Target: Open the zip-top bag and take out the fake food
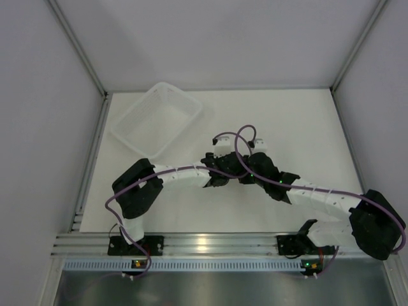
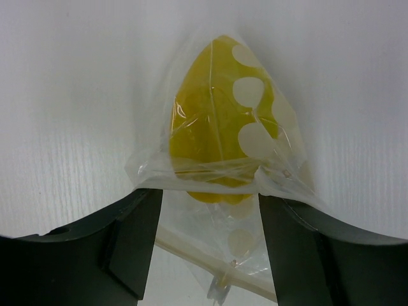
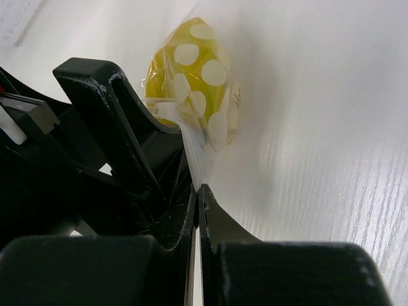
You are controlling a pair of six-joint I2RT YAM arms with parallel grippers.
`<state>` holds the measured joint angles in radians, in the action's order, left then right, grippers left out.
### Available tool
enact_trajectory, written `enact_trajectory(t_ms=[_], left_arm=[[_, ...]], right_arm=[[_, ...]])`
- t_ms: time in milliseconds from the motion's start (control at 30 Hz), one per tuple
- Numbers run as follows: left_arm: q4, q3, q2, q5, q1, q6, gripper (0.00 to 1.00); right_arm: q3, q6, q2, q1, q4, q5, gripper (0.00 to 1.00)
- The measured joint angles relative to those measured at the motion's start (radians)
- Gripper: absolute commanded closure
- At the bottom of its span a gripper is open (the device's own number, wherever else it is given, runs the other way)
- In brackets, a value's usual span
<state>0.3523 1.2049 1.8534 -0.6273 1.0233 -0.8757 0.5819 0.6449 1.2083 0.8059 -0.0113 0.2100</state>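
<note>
The zip-top bag (image 2: pixel 287 172) is a clear crinkly pouch lying on the white table with the fake food (image 2: pixel 204 127), a yellow rounded lump, inside it. White round dots show over the yellow. My left gripper (image 2: pixel 210 239) is open, its fingers (image 2: pixel 137 236) standing either side of the bag's zip end. My right gripper (image 3: pixel 198 186) is shut on an edge of the bag (image 3: pixel 194 150), with the fake food (image 3: pixel 169 76) just beyond its tips. In the top view both grippers, left (image 1: pixel 220 171) and right (image 1: pixel 237 169), meet at mid-table and hide the bag.
A translucent white basket tray (image 1: pixel 131 131) sits at the back left of the table. Grey walls close in the left, back and right sides. The left gripper's black finger (image 3: pixel 108 115) crowds the right wrist view on the left.
</note>
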Motion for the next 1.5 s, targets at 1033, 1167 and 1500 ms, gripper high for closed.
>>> enact_trajectory(t_ms=[1033,1167,1500], left_arm=[[-0.156,-0.135,-0.196,0.114,0.055,0.232,0.34],[-0.138,-0.137,-0.200,0.183,0.059,0.241,0.35],[-0.112,-0.073,-0.106,0.190,0.091,0.243,0.29]], right_arm=[[-0.158,0.247,-0.298,-0.111,-0.058,-0.341,1.00],[-0.181,0.265,-0.342,-0.100,-0.031,-0.349,1.00],[-0.198,0.209,-0.388,-0.103,0.092,-0.286,1.00]])
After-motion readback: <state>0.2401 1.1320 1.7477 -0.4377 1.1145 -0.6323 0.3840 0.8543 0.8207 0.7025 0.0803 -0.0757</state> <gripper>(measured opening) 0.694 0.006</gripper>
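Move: The left hand's spread fingers are already in the bag's mouth. The fake food lies about 6 cm ahead of them and 4 cm below, with the zip slider some 3 cm back and 2 cm down, roughly level sideways. The right hand already pinches the rim. From it the food is about 9 cm ahead, 4 cm left and 7 cm below. The white bin stands roughly 18 cm ahead and 27 cm left of the left hand, slightly below. Keeping the bag stretched between the left hand's spread fingers inside the mouth and the right hand's pinch on the rim, both hands pause almost in place, hitch up about 5 cm and swing back towards the bases by 5 to 6 cm. They then sink part-way and drift right. The left turns some 20 degrees clockwise; the right rolls its left side up about as much. ##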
